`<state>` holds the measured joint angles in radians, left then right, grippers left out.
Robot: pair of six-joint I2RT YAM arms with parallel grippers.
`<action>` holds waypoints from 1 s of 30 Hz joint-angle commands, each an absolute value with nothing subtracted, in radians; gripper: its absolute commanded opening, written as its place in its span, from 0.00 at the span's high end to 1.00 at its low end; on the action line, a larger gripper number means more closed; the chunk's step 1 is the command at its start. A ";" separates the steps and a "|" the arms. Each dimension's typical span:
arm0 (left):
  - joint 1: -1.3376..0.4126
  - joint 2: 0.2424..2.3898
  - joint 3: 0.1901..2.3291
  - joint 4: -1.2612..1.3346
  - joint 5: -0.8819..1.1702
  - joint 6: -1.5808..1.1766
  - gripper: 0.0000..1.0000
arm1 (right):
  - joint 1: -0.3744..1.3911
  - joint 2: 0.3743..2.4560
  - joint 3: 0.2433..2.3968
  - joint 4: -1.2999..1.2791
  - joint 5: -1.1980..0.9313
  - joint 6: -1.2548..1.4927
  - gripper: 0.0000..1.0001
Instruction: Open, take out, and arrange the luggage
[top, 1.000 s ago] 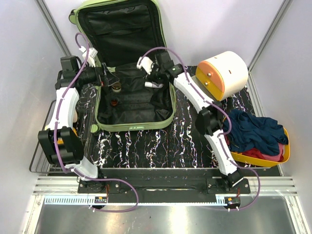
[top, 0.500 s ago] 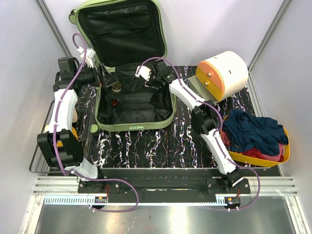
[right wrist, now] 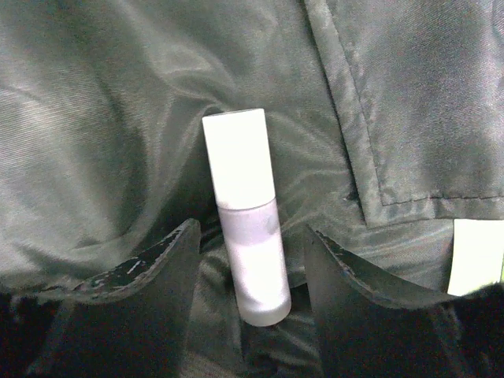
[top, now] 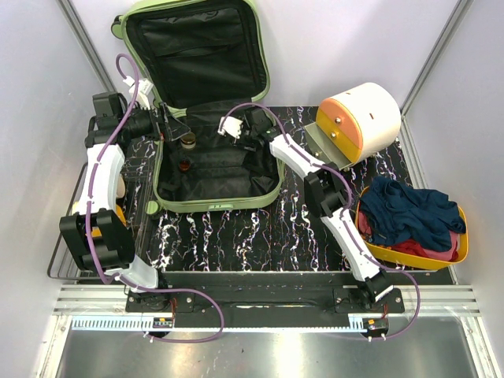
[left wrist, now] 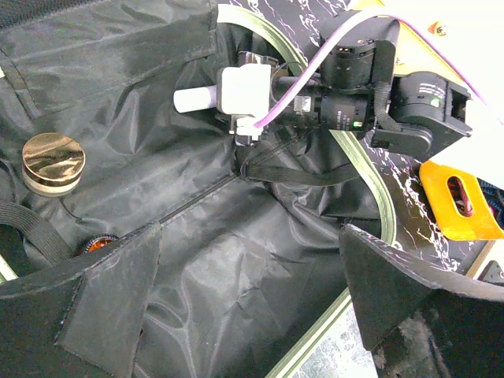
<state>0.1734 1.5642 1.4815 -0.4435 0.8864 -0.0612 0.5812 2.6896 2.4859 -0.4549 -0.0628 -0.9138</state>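
The pale-green luggage (top: 220, 203) lies open on the table, its lid propped against the back wall and its black lining showing. My right gripper (top: 240, 135) reaches into the lower half from the right. In the right wrist view a white and frosted bottle (right wrist: 240, 181) lies on the lining between its open fingers (right wrist: 250, 230), with a gap on each side. My left gripper (top: 175, 126) hangs at the case's left edge, open (left wrist: 250, 232) over bare lining. A gold-capped jar (left wrist: 51, 161) and a small amber item (left wrist: 96, 244) sit in the case by the left gripper.
An orange and white drawer unit (top: 358, 118) stands at the back right. A yellow tray (top: 462, 246) at the right edge holds a heap of dark blue and red clothes (top: 409, 213). A wire rack (top: 67, 236) hangs off the table's left side.
My right arm has reached further left into the suitcase, so that the bottle lies between its fingers. The left arm has stayed where it was.
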 commanded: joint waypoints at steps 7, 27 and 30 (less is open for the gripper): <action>0.184 1.554 1.491 -0.439 0.908 -0.046 0.01 | 0.591 2.812 2.547 -0.330 0.101 -0.993 0.47; 0.184 1.565 1.511 -0.397 0.943 -0.067 0.01 | 0.606 2.476 2.540 -0.245 -0.127 -0.695 1.00; 0.184 1.560 1.508 -0.391 0.946 -0.069 0.01 | 0.606 2.422 2.533 -0.262 -0.123 -0.655 1.00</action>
<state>0.1776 1.5730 1.4815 -0.4530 0.9062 -0.0612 0.5987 2.5832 2.5198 -0.3187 -0.0906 -0.7601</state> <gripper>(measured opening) 0.988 0.133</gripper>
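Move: The white tube lies on the suitcase floor just beyond the right hand's open fingertips, about 2 cm ahead, 1 cm left and 1 cm below, its capped end pointing left. The gold-lidded jar is some 18 cm to the tube's left and 1 cm nearer; the amber-lidded jar is roughly 20 cm left of the hand and 8 cm back. The suitcase's right rim stands about 7 cm to the hand's right. From the left hand, the tube is about 18 cm ahead, 20 cm right and 23 cm below. Around the white tube the right hand's half-open fingers settle, easing about 2 cm forward with a little left and down, then close and pinch it by its body just behind the cap joint. From there the hand lifts quickly, some 12 cm straight up for the most part, the fingers tilting up by roughly 15 degrees. ##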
